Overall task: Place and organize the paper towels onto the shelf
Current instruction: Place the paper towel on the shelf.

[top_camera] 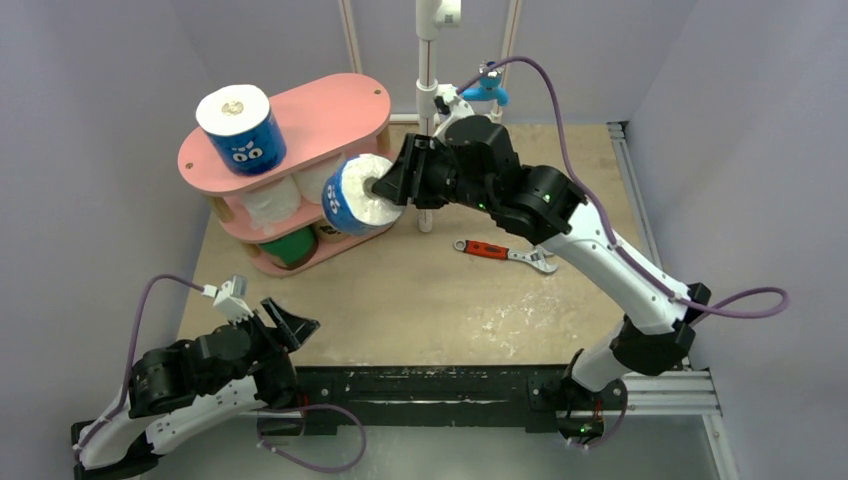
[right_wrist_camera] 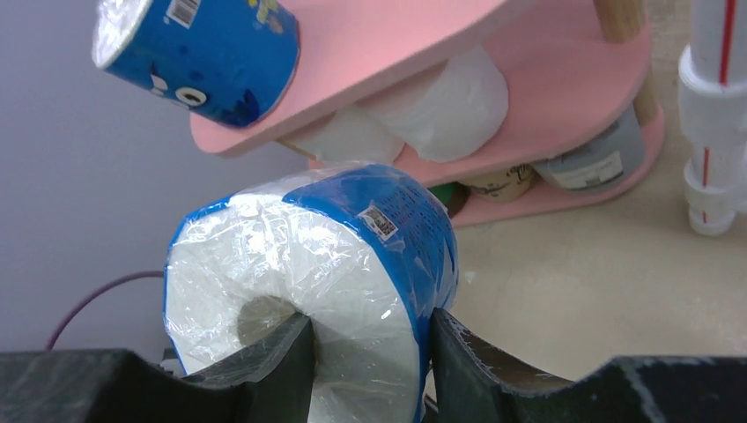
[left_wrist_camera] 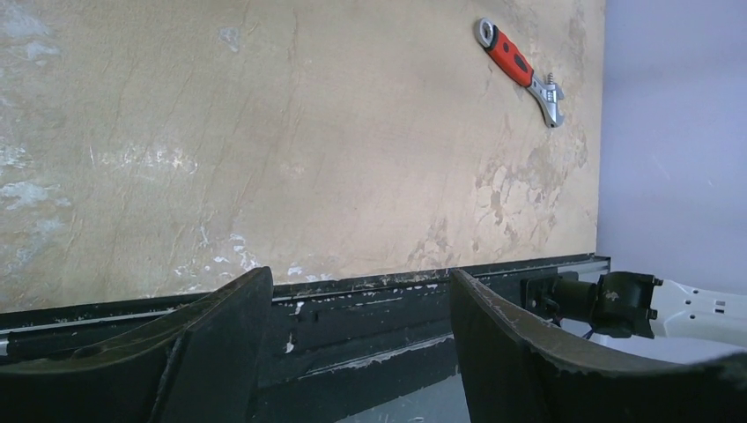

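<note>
A blue-wrapped paper towel roll (top_camera: 358, 195) (right_wrist_camera: 352, 247) hangs in the air just right of the pink shelf (top_camera: 320, 110) (right_wrist_camera: 388, 44). My right gripper (top_camera: 387, 188) (right_wrist_camera: 370, 330) is shut on it, one finger in the hollow core and the other on the outside of the wrapper. A second blue roll (top_camera: 238, 128) (right_wrist_camera: 198, 48) stands on the top board. White rolls (top_camera: 270, 200) (right_wrist_camera: 449, 101) lie on the middle tier. A green roll (top_camera: 290, 245) and a grey one (right_wrist_camera: 590, 159) sit on the bottom tier. My left gripper (top_camera: 278, 325) (left_wrist_camera: 361, 282) is open and empty at the table's near left edge.
A red-handled wrench (top_camera: 505, 253) (left_wrist_camera: 520, 69) lies on the table right of centre. The white pipe frame (top_camera: 428, 60) (right_wrist_camera: 713, 115) with a blue tap (top_camera: 487, 88) stands just behind my right gripper. A black rail (left_wrist_camera: 370, 308) runs along the near edge.
</note>
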Controlling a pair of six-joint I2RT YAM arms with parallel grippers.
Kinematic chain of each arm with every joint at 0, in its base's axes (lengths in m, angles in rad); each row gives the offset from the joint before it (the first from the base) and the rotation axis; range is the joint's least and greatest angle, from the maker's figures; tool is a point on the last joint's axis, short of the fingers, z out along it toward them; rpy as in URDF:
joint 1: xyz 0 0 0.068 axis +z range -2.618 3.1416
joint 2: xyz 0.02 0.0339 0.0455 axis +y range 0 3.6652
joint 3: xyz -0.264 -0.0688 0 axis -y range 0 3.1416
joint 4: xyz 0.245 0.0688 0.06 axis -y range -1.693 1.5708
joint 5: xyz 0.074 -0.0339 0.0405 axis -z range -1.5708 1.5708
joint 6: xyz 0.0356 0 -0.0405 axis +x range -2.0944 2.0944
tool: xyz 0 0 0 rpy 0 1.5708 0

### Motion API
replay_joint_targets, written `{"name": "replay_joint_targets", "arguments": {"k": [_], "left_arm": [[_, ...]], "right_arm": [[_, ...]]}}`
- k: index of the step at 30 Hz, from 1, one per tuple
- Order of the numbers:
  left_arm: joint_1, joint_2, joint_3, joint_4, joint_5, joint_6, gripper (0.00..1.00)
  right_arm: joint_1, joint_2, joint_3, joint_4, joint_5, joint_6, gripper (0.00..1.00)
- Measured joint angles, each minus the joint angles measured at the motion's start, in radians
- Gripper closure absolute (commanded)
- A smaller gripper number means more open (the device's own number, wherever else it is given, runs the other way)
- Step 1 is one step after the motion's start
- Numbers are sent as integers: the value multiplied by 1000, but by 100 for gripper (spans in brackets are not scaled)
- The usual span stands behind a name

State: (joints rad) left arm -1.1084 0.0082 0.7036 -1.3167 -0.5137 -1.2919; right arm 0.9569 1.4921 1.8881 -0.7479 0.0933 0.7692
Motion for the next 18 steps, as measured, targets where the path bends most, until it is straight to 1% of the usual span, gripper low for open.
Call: {"name": "replay_joint_targets", "arguments": {"k": [6,12,18], "left_arm": [[0,26,-1,7,4,-7,28],[0,39,-1,13,5,-7,28],[0,39,-1,13,5,-7,28]], "right_arm": [[0,177,208,25,58,-10,100],[0,262,273,105,131,-1,100],[2,336,357,150,158,8,100]]}}
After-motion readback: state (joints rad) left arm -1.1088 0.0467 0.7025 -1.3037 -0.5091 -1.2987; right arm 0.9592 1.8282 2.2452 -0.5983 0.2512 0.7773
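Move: The right hand holds a blue paper towel roll. The free right part of the top shelf lies about 17 cm ahead, 11 cm left and 8 cm below that hand. The standing blue roll is some 13 cm ahead and 23 cm left of the hand, slightly below it; a white roll on the middle shelf is roughly 12 cm ahead, 11 cm left and 16 cm down. From the left hand, the free spot is about 34 cm ahead, 4 cm right and 17 cm higher. Forward and left, rising about 4 cm as it goes, the right hand carries the paper towel some 10 cm level towards the free part of the top shelf, slowing near the end. The wrist turns slightly clockwise and tips up, little more than 10 degrees in all, while the fingers keep their pinch on the roll's end, one in the core and one outside. ##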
